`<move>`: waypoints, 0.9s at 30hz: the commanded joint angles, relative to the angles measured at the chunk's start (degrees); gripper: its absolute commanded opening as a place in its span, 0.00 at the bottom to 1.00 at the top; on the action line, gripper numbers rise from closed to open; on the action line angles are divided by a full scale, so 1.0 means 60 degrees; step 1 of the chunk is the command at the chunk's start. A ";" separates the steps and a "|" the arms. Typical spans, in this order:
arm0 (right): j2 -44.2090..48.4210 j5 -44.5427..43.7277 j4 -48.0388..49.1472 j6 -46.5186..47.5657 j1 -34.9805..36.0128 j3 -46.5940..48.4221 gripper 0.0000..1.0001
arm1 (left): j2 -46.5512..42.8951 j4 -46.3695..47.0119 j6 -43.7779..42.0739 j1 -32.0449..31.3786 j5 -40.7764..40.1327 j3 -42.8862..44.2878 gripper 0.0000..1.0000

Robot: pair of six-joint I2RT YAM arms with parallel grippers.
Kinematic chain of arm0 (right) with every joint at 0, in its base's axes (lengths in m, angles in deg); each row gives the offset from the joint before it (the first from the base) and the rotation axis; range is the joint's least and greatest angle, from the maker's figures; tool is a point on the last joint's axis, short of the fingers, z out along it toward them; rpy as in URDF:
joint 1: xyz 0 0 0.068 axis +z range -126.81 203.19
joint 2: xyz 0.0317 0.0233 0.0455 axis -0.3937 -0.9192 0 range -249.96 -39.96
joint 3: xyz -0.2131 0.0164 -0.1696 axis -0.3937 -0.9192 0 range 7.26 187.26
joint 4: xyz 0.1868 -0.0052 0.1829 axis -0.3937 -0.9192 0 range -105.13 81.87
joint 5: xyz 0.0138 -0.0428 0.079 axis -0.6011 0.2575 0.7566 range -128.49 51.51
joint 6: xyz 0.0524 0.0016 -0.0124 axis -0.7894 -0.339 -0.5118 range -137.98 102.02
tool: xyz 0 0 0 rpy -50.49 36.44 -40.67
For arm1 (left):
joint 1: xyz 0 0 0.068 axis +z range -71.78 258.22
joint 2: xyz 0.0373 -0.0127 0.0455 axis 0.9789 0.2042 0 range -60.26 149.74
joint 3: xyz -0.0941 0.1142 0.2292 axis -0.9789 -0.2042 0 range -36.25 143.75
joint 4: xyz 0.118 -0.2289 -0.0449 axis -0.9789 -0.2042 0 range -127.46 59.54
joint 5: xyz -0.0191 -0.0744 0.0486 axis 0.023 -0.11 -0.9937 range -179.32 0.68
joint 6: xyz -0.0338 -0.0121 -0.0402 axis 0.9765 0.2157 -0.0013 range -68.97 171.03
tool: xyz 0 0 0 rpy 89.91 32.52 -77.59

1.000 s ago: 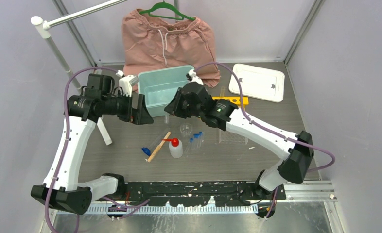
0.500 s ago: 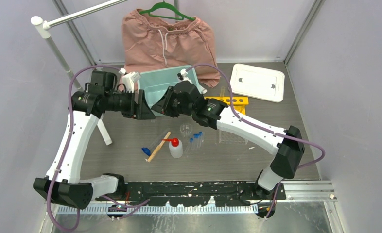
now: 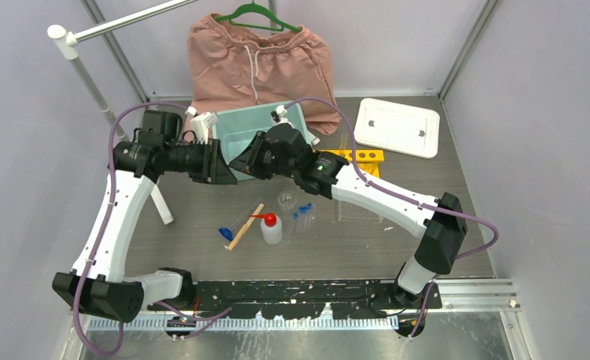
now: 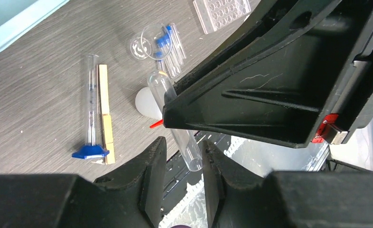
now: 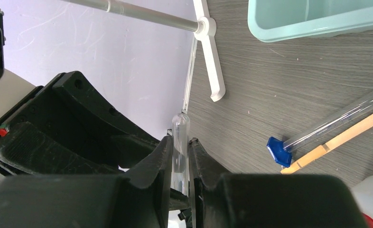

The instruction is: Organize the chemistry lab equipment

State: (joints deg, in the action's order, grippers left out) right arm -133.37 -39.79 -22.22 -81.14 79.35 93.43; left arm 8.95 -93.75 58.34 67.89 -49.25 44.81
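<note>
My right gripper (image 5: 180, 140) is shut on a clear test tube (image 5: 180, 124), held in the air in front of the teal bin. My left gripper (image 4: 183, 142) faces it. Its jaws stand on either side of the tube's open end (image 4: 190, 159), with a gap on one side. In the top view both grippers (image 3: 221, 169) (image 3: 243, 163) meet nose to nose. On the table below lie the red-nozzled squeeze bottle (image 3: 272, 229), wooden stick (image 3: 245, 226), blue piece (image 3: 225, 233), tiny beaker (image 3: 287, 199), blue-capped tubes (image 3: 301, 215), clear rack (image 3: 359, 212) and yellow rack (image 3: 356, 157).
The teal bin (image 3: 254, 139) stands just behind the grippers, and its white lid (image 3: 396, 127) lies at the back right. Pink shorts (image 3: 258, 64) hang at the back wall. A white stand pole (image 3: 89, 82) rises at the left, with its foot (image 5: 210, 57) on the table.
The right arm carried the tube leftward to the left gripper. The left gripper's jaws narrowed from wide open to close around the tube's end.
</note>
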 commanded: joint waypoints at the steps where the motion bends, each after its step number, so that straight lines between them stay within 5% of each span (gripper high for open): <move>1: 0.0165 0.0087 0.0629 -0.0043 0.0084 0.0304 0.01 | 0.0008 0.0410 0.0011 0.0029 0.0261 -0.0079 0.34; 13: 0.0215 0.0381 0.0783 0.0313 0.0096 0.0243 0.04 | -0.0124 0.0477 -0.0134 -0.0066 0.0466 -0.0405 0.11; 22: 0.0245 0.0642 -0.0420 0.1053 0.0061 0.0735 0.58 | -0.0233 0.0190 -0.0663 -0.0081 0.0528 -0.0322 0.08; 27: 0.0131 0.1364 -0.1244 0.1418 -0.0182 0.1158 0.65 | -0.0344 0.0014 -0.1145 -0.0081 0.0868 -0.0269 0.12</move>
State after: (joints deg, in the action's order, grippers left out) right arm -133.37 -36.53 -26.39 -75.63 78.93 95.85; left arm 8.89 -93.58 54.84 67.67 -47.54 42.03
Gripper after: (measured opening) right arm 0.648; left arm 0.146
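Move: The test tube, held upright-ish by the right fingers, has its lower end just off the left fingertips: its middle is about 1 cm ahead, 2 cm right and 1 cm above the left hand. From the right hand the tube's middle is in the grip, about 1 cm below. Some 26 cm below the left hand, the graduated cylinder lies about 6 cm back, the wooden clamp 8 cm back and 1 cm right, the wash bottle 9 cm back and 8 cm right. Sinking about 1.5 cm, the left hand closes its part-open fingers and pinches the lower part of the test tube, which the right hand still holds nearly motionless. Once the left grip has set, the right fingers spread wide and let go of the tube; the right hand shifts back barely 1 cm, turning about 5 degrees counter-clockwise. ##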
